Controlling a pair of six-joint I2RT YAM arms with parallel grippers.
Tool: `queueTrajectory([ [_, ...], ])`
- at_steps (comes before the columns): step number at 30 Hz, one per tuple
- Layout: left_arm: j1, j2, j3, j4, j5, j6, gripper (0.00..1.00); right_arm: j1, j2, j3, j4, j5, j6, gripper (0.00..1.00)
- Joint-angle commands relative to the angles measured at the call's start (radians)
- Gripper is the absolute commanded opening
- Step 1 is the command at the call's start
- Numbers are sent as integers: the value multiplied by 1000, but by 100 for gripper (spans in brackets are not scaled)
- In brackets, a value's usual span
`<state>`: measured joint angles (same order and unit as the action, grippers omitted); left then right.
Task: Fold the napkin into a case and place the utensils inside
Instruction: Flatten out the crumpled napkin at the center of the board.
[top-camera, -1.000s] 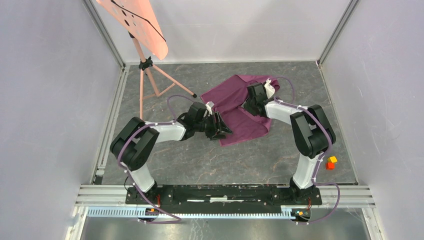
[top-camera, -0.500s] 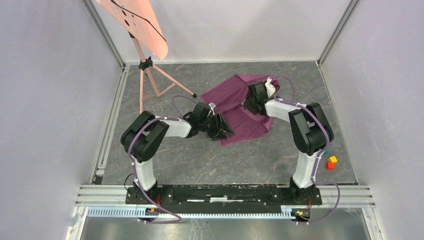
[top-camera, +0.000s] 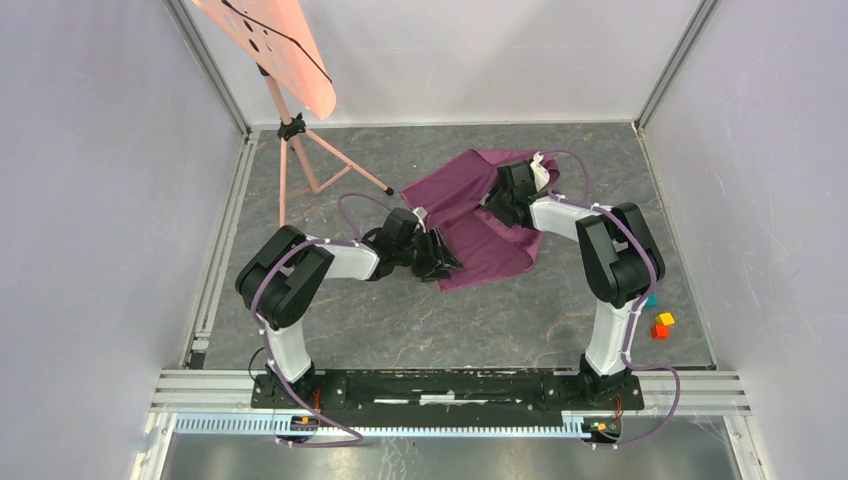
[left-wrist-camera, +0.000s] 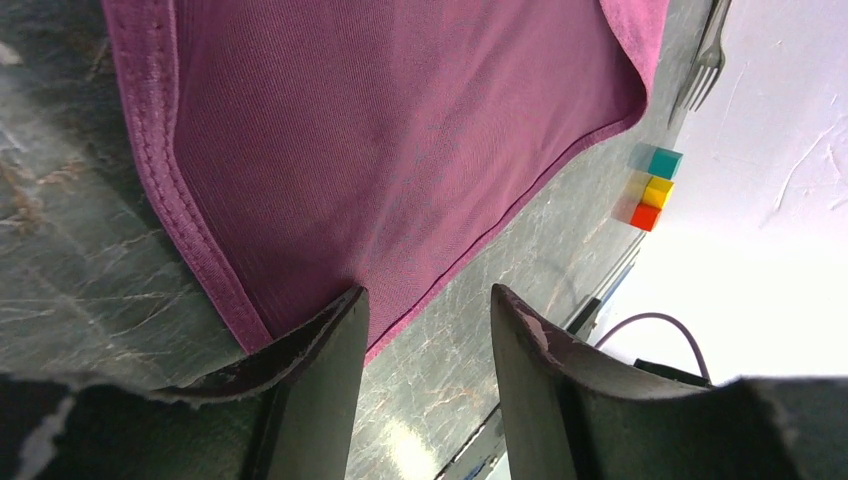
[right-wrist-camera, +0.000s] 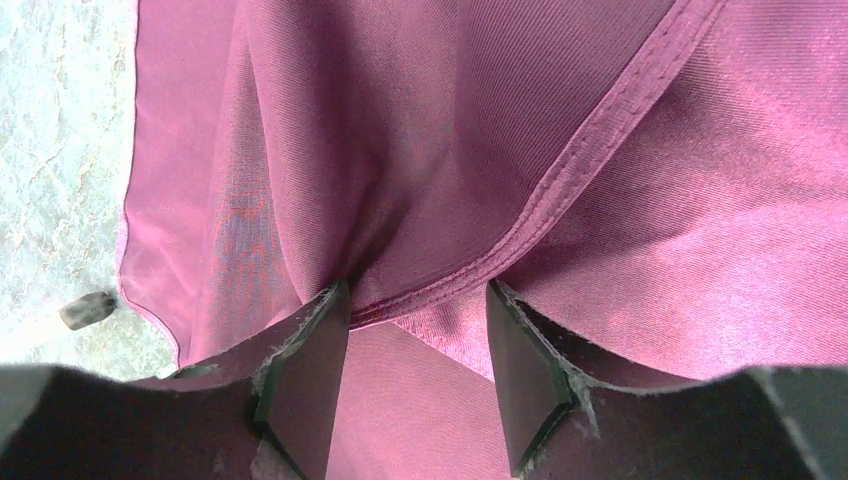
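Note:
The plum-maroon napkin (top-camera: 470, 215) lies rumpled on the grey marbled table, partly folded over itself. My left gripper (top-camera: 443, 262) (left-wrist-camera: 428, 295) is open at the napkin's near left corner. One finger lies over the cloth's hem, with bare table between the jaws. My right gripper (top-camera: 503, 200) (right-wrist-camera: 418, 290) is open low over the napkin (right-wrist-camera: 450, 120), and a raised hemmed fold lies loose between its fingers. A metal fork (left-wrist-camera: 705, 60) lies beyond the napkin (left-wrist-camera: 400, 130) by the wall in the left wrist view.
A salmon music stand (top-camera: 270, 40) on a tripod (top-camera: 300, 165) stands at the back left; one leg's foot (top-camera: 388, 190) (right-wrist-camera: 88, 310) ends near the napkin. Small teal, yellow and orange cubes (top-camera: 660, 325) (left-wrist-camera: 655, 185) sit near the right wall. Grey walls enclose the table.
The right gripper's jaws have widened over the napkin fold. The left arm has swung its elbow slightly right, with its gripper staying at the napkin's corner.

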<state>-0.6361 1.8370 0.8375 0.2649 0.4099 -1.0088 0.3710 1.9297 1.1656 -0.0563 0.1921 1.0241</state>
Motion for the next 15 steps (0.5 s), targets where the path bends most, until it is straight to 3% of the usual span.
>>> queueTrajectory([
  [1,3,5,-58,-74,-111,43,57,-8,-28,13,20,14,8,59],
  [5,3,5,-68,-59,-99,36,56,-7,-2,9,49,-4,24,58],
  [11,5,1,-75,-65,-101,37,56,-7,60,49,37,-17,30,45],
  [13,9,-1,-82,-73,-112,36,56,-7,51,58,28,-18,-1,31],
  [15,26,-7,-101,-76,-126,36,56,-8,32,74,0,-26,-64,10],
])
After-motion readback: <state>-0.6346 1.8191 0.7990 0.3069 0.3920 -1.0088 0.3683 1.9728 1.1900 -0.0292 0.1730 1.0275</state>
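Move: The right hand is open astride the hem of the napkin's folded-over layer, with the pinch point about 1 cm ahead, 1 cm left and 1 cm down. From that hand, the napkin's left corner is some 19 cm left and 4 cm farther out, and the tripod foot about 22 cm left and 4 cm out. From the left hand, the hem lies roughly 15 cm ahead and 11 cm right, while the near corner is some 3 cm back, 1 cm left and 2 cm below. Forward, left and down in a small creep of about 1 cm, the right hand works its fingers further onto the folded layer's hem, then closes them from over half open until the tips pinch the cloth between them. The left hand stays low and open by the near corner, one finger still resting on the cloth there. ##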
